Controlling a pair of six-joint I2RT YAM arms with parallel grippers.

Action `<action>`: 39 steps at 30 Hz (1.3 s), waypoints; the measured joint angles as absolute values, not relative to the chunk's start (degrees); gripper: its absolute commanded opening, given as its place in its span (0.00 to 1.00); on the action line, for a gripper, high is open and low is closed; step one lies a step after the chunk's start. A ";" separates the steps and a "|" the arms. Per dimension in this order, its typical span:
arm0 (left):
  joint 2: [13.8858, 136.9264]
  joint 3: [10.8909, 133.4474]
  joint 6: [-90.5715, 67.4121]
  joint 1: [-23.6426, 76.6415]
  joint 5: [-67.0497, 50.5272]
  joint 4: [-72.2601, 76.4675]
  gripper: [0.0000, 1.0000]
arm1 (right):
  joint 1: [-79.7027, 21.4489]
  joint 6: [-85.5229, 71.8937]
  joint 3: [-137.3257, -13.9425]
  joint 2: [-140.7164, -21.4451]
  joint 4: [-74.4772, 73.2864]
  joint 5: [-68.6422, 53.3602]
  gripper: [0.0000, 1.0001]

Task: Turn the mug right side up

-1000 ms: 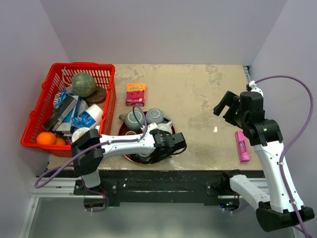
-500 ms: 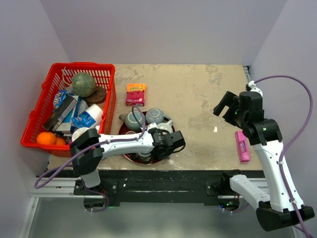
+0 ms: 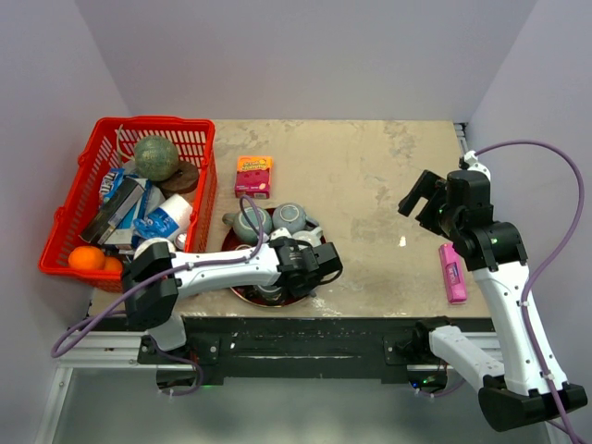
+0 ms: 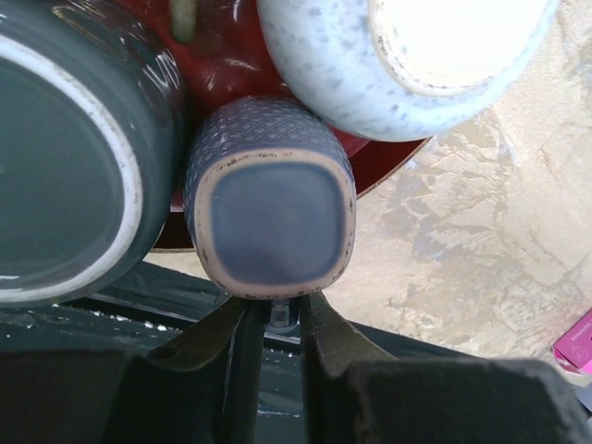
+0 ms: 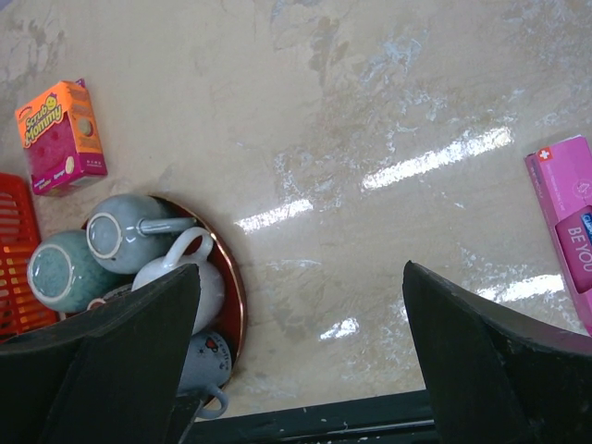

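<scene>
The mug (image 4: 276,217) is blue-grey with a diamond texture. It stands upside down, base up, at the near edge of the red tray (image 4: 222,57), and shows dark under the arm in the top view (image 3: 268,294). My left gripper (image 4: 277,313) reaches down past the mug's near side. Its fingers (image 4: 242,347) are almost closed on a small grey part just under the base rim, apparently the handle. In the top view the left gripper (image 3: 298,275) is over the tray's front right. My right gripper (image 3: 422,199) hangs open and empty above the table's right side, and appears in its own wrist view (image 5: 301,356).
The tray (image 3: 239,294) also holds two grey-green vessels (image 3: 250,223) (image 3: 289,215), a white mug (image 3: 310,237) and another grey-green mug. A red basket (image 3: 65,236) of items stands left. An orange-pink box (image 3: 252,176) lies behind the tray, a pink pack (image 3: 452,273) at right.
My left arm and gripper have shifted a little to the left over the tray. The right arm has not moved.
</scene>
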State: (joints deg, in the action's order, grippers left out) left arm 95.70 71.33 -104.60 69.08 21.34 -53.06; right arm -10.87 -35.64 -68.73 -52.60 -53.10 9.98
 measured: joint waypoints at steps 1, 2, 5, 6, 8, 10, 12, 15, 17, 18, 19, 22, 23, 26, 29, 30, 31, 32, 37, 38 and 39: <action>95.42 71.33 -104.60 69.08 21.45 -53.17 0.00 | -10.87 -35.64 -68.73 -52.60 -53.12 10.00 0.93; 95.09 71.33 -104.57 69.12 21.58 -53.25 0.00 | -10.87 -35.64 -68.73 -52.60 -53.10 10.00 0.93; 94.48 71.33 -104.57 69.30 22.00 -53.39 0.00 | -10.87 -35.66 -68.73 -52.60 -53.10 10.00 0.93; 94.41 71.33 -104.57 69.36 22.11 -53.43 0.00 | -10.87 -35.64 -68.73 -52.60 -53.12 10.00 0.93; 94.19 71.33 -104.55 69.45 22.37 -53.54 0.00 | -10.87 -35.64 -68.73 -52.60 -53.12 10.00 0.93; 93.89 71.35 -104.49 69.49 22.48 -53.65 0.00 | -10.87 -35.64 -68.73 -52.62 -53.10 10.00 0.93; 93.38 71.44 -104.18 69.52 22.48 -53.71 0.00 | -10.87 -35.66 -68.75 -52.71 -53.10 10.00 0.95; 92.14 71.92 -103.33 69.80 22.37 -53.98 0.00 | -10.87 -35.70 -68.77 -53.15 -53.08 9.80 0.99; 91.13 72.71 -102.43 70.08 22.33 -54.06 0.00 | -10.87 -35.83 -68.77 -53.32 -52.95 9.19 0.99; 90.59 73.25 -102.06 70.26 22.37 -54.11 0.00 | -10.87 -35.88 -68.75 -53.30 -52.73 8.38 0.99; 90.13 73.71 -101.67 70.46 22.44 -54.08 0.00 | -10.87 -35.94 -68.73 -53.17 -52.34 7.70 0.99; 88.68 76.18 -100.55 71.46 22.90 -54.76 0.00 | -10.87 -35.99 -68.16 -52.34 -50.85 6.20 0.99; 88.44 77.30 -99.98 71.92 23.18 -55.13 0.00 | -10.87 -35.97 -67.88 -51.96 -50.35 5.69 0.99; 88.33 80.40 -97.84 72.99 24.51 -55.40 0.00 | -10.87 -35.97 -67.72 -51.46 -49.06 3.88 0.99; 88.33 83.11 -94.41 73.52 25.98 -55.42 0.00 | -10.87 -36.03 -67.72 -51.51 -47.92 2.07 0.99; 88.33 84.25 -92.77 73.47 26.65 -55.27 0.00 | -10.87 -36.10 -67.72 -51.51 -47.68 1.37 0.99; 88.33 85.49 -91.05 73.23 27.35 -54.94 0.00 | -10.85 -36.29 -67.72 -51.46 -47.35 0.14 0.98; 88.33 86.89 -89.10 72.64 27.66 -54.52 0.00 | -10.87 -36.64 -67.72 -51.40 -46.74 -1.19 0.98; 87.11 89.58 -79.07 65.56 26.63 -48.12 0.00 | -10.85 -40.14 -64.79 -49.25 -38.24 -9.87 0.96; 86.56 89.34 -76.82 63.53 25.93 -46.52 0.00 | -10.85 -41.21 -63.83 -48.66 -36.10 -11.94 0.96; 85.91 88.97 -74.98 61.60 24.86 -44.86 0.00 | -10.85 -42.52 -62.76 -48.25 -33.56 -14.02 0.95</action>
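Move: The left fingers already hold the mug, bottom-up, by its handle, its middle about 2 cm ahead and 2 cm to the hand's left. From that hand the white mug stands some 9 cm ahead and 2 cm left, the dark green mug about 1 cm ahead and 10 cm left. From the right hand the held mug lies roughly 26 cm left, 8 cm back and 19 cm below. Left hand lifts the held mug some 19 cm, then also forward, as the open right hand swings left towards it. ##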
